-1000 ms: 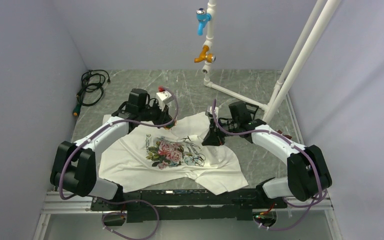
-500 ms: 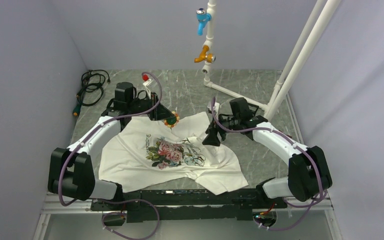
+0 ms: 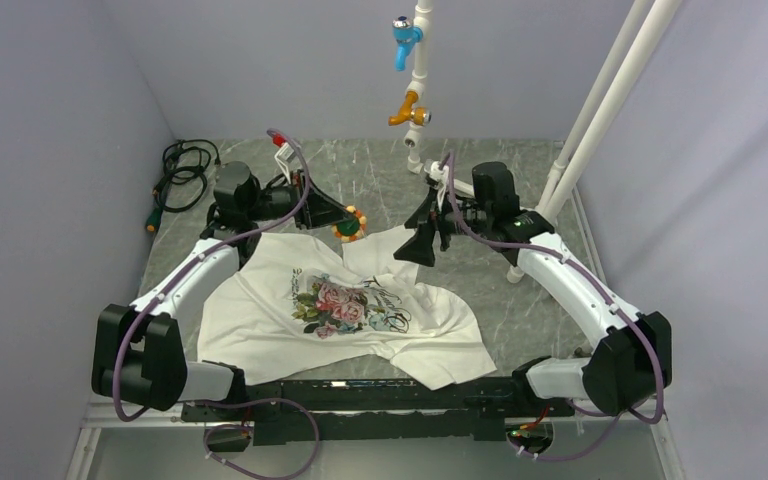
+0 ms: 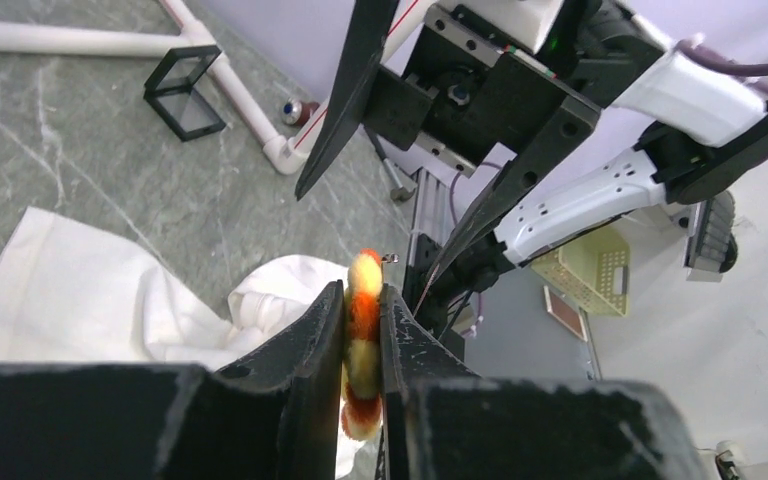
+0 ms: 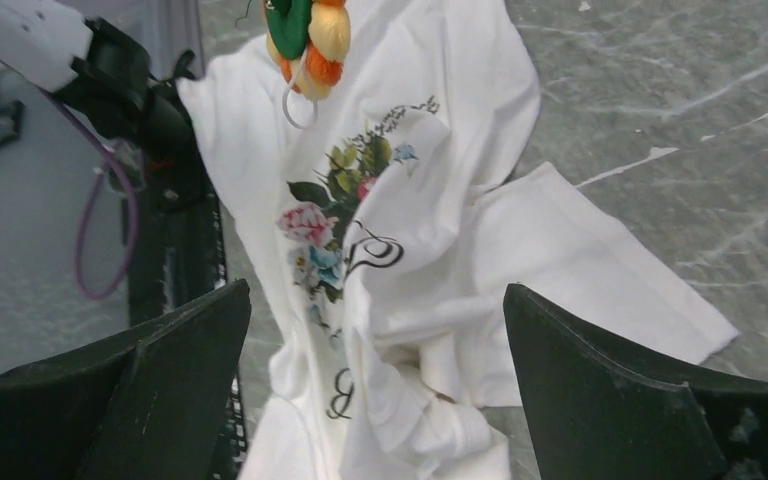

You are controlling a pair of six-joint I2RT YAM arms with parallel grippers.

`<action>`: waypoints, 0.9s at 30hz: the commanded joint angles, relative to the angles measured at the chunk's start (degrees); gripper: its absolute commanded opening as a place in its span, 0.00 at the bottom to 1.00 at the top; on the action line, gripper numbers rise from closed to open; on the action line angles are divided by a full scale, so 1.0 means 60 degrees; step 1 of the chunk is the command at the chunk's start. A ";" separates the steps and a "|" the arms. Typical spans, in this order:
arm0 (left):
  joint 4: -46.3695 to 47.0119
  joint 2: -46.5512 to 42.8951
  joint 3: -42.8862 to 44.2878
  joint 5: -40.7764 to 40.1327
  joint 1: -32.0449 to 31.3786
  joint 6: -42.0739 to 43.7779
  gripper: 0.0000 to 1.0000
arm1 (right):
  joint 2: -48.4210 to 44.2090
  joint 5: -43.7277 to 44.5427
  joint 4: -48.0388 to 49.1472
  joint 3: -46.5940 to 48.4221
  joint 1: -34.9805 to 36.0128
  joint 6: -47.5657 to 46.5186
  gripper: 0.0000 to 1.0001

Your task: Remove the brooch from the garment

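The brooch (image 3: 349, 228), a small orange-yellow flower, is pinched edge-on between the fingers of my left gripper (image 3: 339, 219), in the air above the garment's far edge. In the left wrist view the brooch (image 4: 363, 345) fills the narrow gap of the left gripper (image 4: 362, 300). The garment (image 3: 260, 320), a white T-shirt with a rose print, lies crumpled on the table. My right gripper (image 3: 419, 241) hovers open over its far right part, holding nothing. In the right wrist view the right gripper (image 5: 375, 295) stands wide over the garment (image 5: 460, 240), and the brooch (image 5: 312, 42) shows a green back.
A white pipe frame (image 3: 472, 186) with a blue tap (image 3: 402, 42) and an orange tap (image 3: 408, 113) stands at the back. A black cable coil (image 3: 182, 170) lies back left. A small black square frame (image 4: 185, 92) sits by the pipe. Walls close in on three sides.
My left gripper has pulled back and up with the brooch, away from the shirt. My right gripper has let go of the cloth, opened wide and lifted toward the back.
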 commanded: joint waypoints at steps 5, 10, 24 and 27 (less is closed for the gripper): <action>0.3098 -0.0177 -0.0487 0.0049 -0.0146 -0.2201 0.00 | -0.0087 -0.0492 0.2457 0.0417 0.0408 0.3439 1.00; 0.3428 0.0003 -0.0698 0.0145 -0.0377 -0.2360 0.00 | 0.0372 -0.0697 0.2985 0.0806 0.0448 0.3857 0.95; 0.6496 0.1317 -0.0262 0.0513 -0.0399 -0.4383 0.00 | 0.1938 -0.1772 0.3699 0.1769 0.0506 0.5483 0.63; 0.6805 0.1438 -0.0235 0.0503 -0.0399 -0.4526 0.00 | 0.2045 -0.1997 0.4091 0.1711 0.0503 0.5901 0.60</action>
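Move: The brooch is already pinched in the left fingertips, about 1 cm back, to the right of and below the left hand's point. From the open right hand it lies roughly 10 cm to the left, 2 cm ahead and 4 cm higher. Below the right hand lies the garment: its far flap some 4 cm ahead, 6 cm left and 14 cm down, the flower print about 8 cm back, 14 cm left and 14 cm down. No new contact can be made out: the right hand heads left for the held brooch, some 6 cm, rising about 4 cm and easing forward late. Its fingers tilt up towards level while the hand rolls nearly 20 degrees, and they narrow from wide open to just over half. The left hand keeps its pinch, dips back briefly and offers the brooch about 2 cm rightwards, twisting slightly. ##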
